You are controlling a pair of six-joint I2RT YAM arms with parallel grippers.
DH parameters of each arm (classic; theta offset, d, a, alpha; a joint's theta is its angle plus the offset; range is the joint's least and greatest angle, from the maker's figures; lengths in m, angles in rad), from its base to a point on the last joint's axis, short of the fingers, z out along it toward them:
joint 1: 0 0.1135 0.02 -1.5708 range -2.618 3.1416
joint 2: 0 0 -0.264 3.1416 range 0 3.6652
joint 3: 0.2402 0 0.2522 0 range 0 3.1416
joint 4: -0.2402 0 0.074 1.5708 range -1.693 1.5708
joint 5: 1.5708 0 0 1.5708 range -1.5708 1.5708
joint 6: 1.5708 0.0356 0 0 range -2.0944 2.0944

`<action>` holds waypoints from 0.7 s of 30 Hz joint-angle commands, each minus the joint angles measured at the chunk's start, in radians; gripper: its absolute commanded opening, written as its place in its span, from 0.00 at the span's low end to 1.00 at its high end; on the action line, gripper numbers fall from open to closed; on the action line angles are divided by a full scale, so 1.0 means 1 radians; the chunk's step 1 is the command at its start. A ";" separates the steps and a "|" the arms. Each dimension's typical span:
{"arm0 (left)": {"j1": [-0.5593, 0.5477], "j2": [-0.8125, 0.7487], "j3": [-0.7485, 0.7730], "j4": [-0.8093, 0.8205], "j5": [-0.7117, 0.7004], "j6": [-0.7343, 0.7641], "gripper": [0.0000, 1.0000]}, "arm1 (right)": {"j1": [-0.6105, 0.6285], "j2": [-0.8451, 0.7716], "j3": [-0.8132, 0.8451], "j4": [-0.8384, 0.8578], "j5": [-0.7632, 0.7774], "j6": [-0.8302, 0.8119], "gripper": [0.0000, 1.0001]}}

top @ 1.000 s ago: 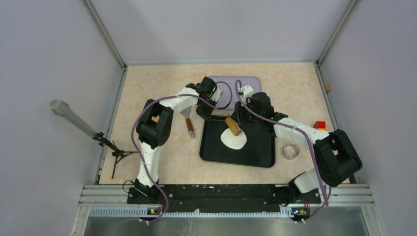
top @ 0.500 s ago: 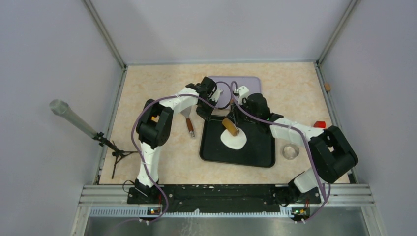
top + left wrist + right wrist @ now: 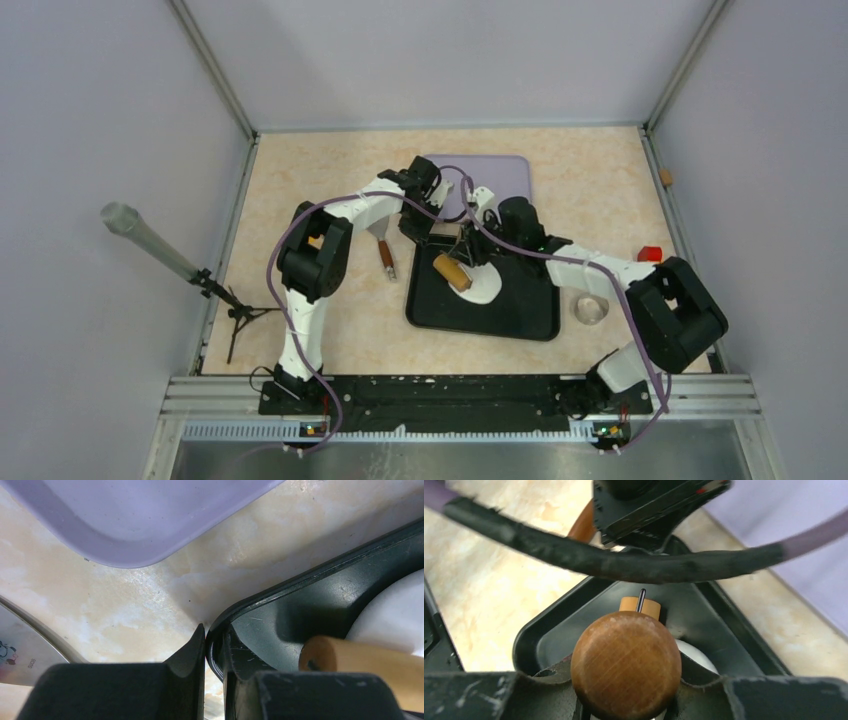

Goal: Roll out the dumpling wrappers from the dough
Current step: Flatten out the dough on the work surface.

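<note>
The dough (image 3: pixel 484 284) lies as a flattened white sheet in the black tray (image 3: pixel 520 320). A wooden rolling pin (image 3: pixel 452 272) rests on the dough's left edge. My right gripper (image 3: pixel 468 252) is shut on the pin's round handle (image 3: pixel 626 665), with the roller (image 3: pixel 640 604) and the dough (image 3: pixel 696 656) beyond it. My left gripper (image 3: pixel 420 234) is shut on the tray's far left corner. In the left wrist view the tray rim (image 3: pixel 215 641) sits pinched between the fingers (image 3: pixel 192 652), with the dough (image 3: pixel 395 615) at right. No dumpling wrappers are in view.
A purple board (image 3: pixel 482 180) lies behind the tray. A scraper with a wooden handle (image 3: pixel 385 255) sits left of it. A small glass dish (image 3: pixel 592 307) and a red object (image 3: pixel 650 254) are on the right. A tripod stand (image 3: pixel 170 255) is at the far left.
My right gripper has carried the rolling pin leftward across the dough, from its middle to its left edge. The left gripper has stayed on the tray corner.
</note>
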 commanded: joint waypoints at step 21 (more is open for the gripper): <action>0.025 0.014 -0.033 0.053 -0.175 0.001 0.00 | -0.129 -0.075 -0.072 -0.327 -0.154 -0.277 0.00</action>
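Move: The dough lies almost under the right hand, about 3 cm right and 3 cm back, some 10 cm down; the roller it holds is about 8 cm below, 2 cm left and 1 cm back, over the dough's left edge. The black tray's middle is about 4 cm right, 3 cm back; the lilac tray's is some 17 cm ahead, 2 cm right. From the left hand, the dough is about 10 cm right, 8 cm back and 2 cm lower. Keeping its grip on the roller's handle, the right hand finishes its stroke with about 1 cm back and to the left, then reverses and sweeps some 7 cm right and 3 cm forward over the dough towards its far right edge, easing slightly back at the end. The wrist swings a few degrees clockwise and partly back while the roller stays low on the dough, and the left hand stays still with its fingertips astride the black tray's far left corner. ##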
